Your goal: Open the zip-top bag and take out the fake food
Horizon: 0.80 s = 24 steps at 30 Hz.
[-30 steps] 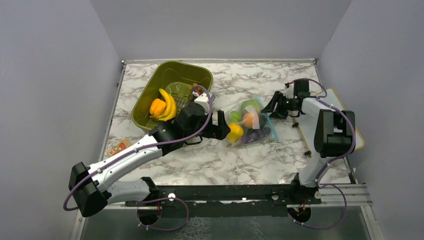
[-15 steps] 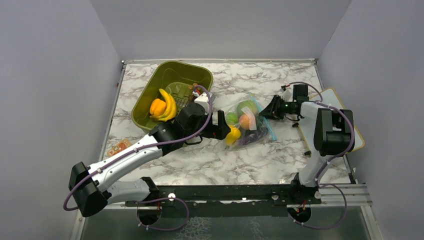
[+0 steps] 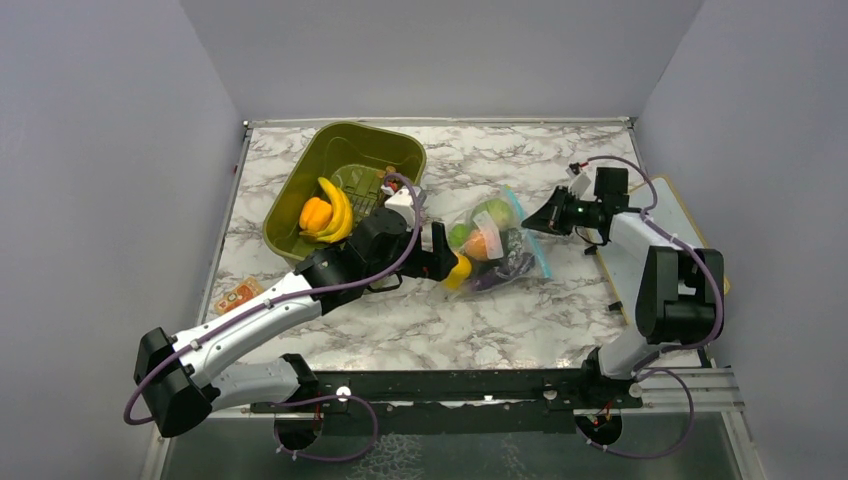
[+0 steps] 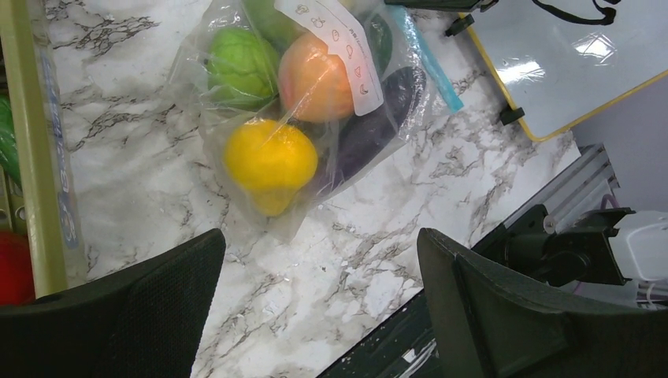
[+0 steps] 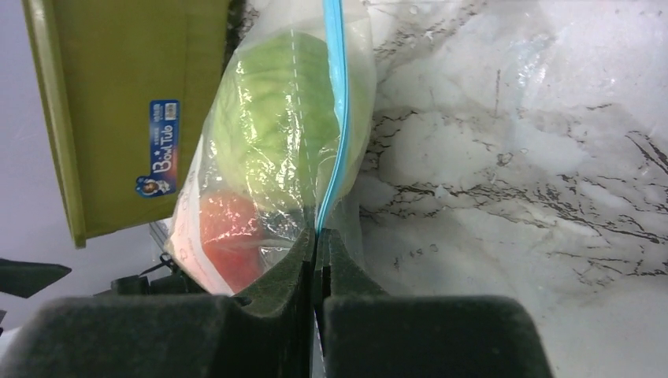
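Note:
The zip-top bag (image 3: 497, 243) lies on the marble table between my two grippers, its blue zipper strip (image 5: 337, 118) on the right-hand side. The fake food is inside it: green pieces (image 4: 243, 64), a peach-orange fruit (image 4: 315, 79), a yellow pear (image 4: 270, 161) and a dark eggplant (image 4: 378, 118). My right gripper (image 5: 317, 240) is shut on the zipper strip, its pads pressed together with the plastic between them. At the bag's opposite, closed end my left gripper (image 4: 319, 240) stands open, just short of the pear and holding nothing.
An olive-green tub (image 3: 345, 148) sits at the back left, holding a banana bunch (image 3: 337, 208) and an orange pepper (image 3: 314, 214). A yellow-rimmed white board (image 4: 567, 71) lies at the right edge. A small card (image 3: 237, 295) rests near the left edge.
My right gripper moved in toward the bag and closed on its zipper strip. The bag shifted slightly left and bunched up. The left arm barely moved.

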Available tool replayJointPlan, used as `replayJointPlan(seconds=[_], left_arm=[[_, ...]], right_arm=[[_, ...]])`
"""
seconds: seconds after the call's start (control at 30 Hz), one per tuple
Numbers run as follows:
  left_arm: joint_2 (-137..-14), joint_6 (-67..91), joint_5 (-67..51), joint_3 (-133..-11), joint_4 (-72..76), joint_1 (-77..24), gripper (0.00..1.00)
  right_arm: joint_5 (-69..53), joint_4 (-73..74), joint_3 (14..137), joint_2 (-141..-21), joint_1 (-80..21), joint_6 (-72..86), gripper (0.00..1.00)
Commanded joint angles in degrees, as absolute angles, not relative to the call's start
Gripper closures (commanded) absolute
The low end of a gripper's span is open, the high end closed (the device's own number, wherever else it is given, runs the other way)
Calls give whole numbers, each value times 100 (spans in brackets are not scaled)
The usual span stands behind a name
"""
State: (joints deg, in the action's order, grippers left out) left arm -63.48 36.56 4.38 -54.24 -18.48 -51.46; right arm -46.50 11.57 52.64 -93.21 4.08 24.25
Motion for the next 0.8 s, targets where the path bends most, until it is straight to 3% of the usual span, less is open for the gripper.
replayJointPlan(seconds=[0.0,0.4,0.77], left_arm=[[-6198,3663,606,-5342,-1758,-5165,5],[-6479,3385,416,-5649,-1245,-5060,1],[-6456,3645,-76,-5712,-985,-4569,1]], right_arm=[[-4943,1168,5281,-8690,404,2267,99],[-6113,1795,5507,-7034,227,1691,99],[-6417,2804,6345,-6899,-1265,949,99]])
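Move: The right hand already pinches the middle of the bag's blue zip strip; the left gripper it is taken to stands about 11 cm back, 17 cm left and 12 cm higher. From the right hand the cabbage lies roughly 6 cm ahead, 4 cm left, the yellow pear some 6 cm back, 13 cm left, both about 6 cm lower. From the left hand the strip is about 11 cm ahead, 17 cm right and 12 cm below; the green tub's middle is roughly 18 cm ahead, 20 cm left, 15 cm down. Upward first, then curving back and to its left towards the open left gripper, the right hand raises the bag by its zip strip about 16 cm, keeping its pinch while the wrist tips its fingers up and turns counter-clockwise, some 25 degrees each. Late on, the left hand eases about 3 cm forward and a little up, fingers still wide open and empty. ##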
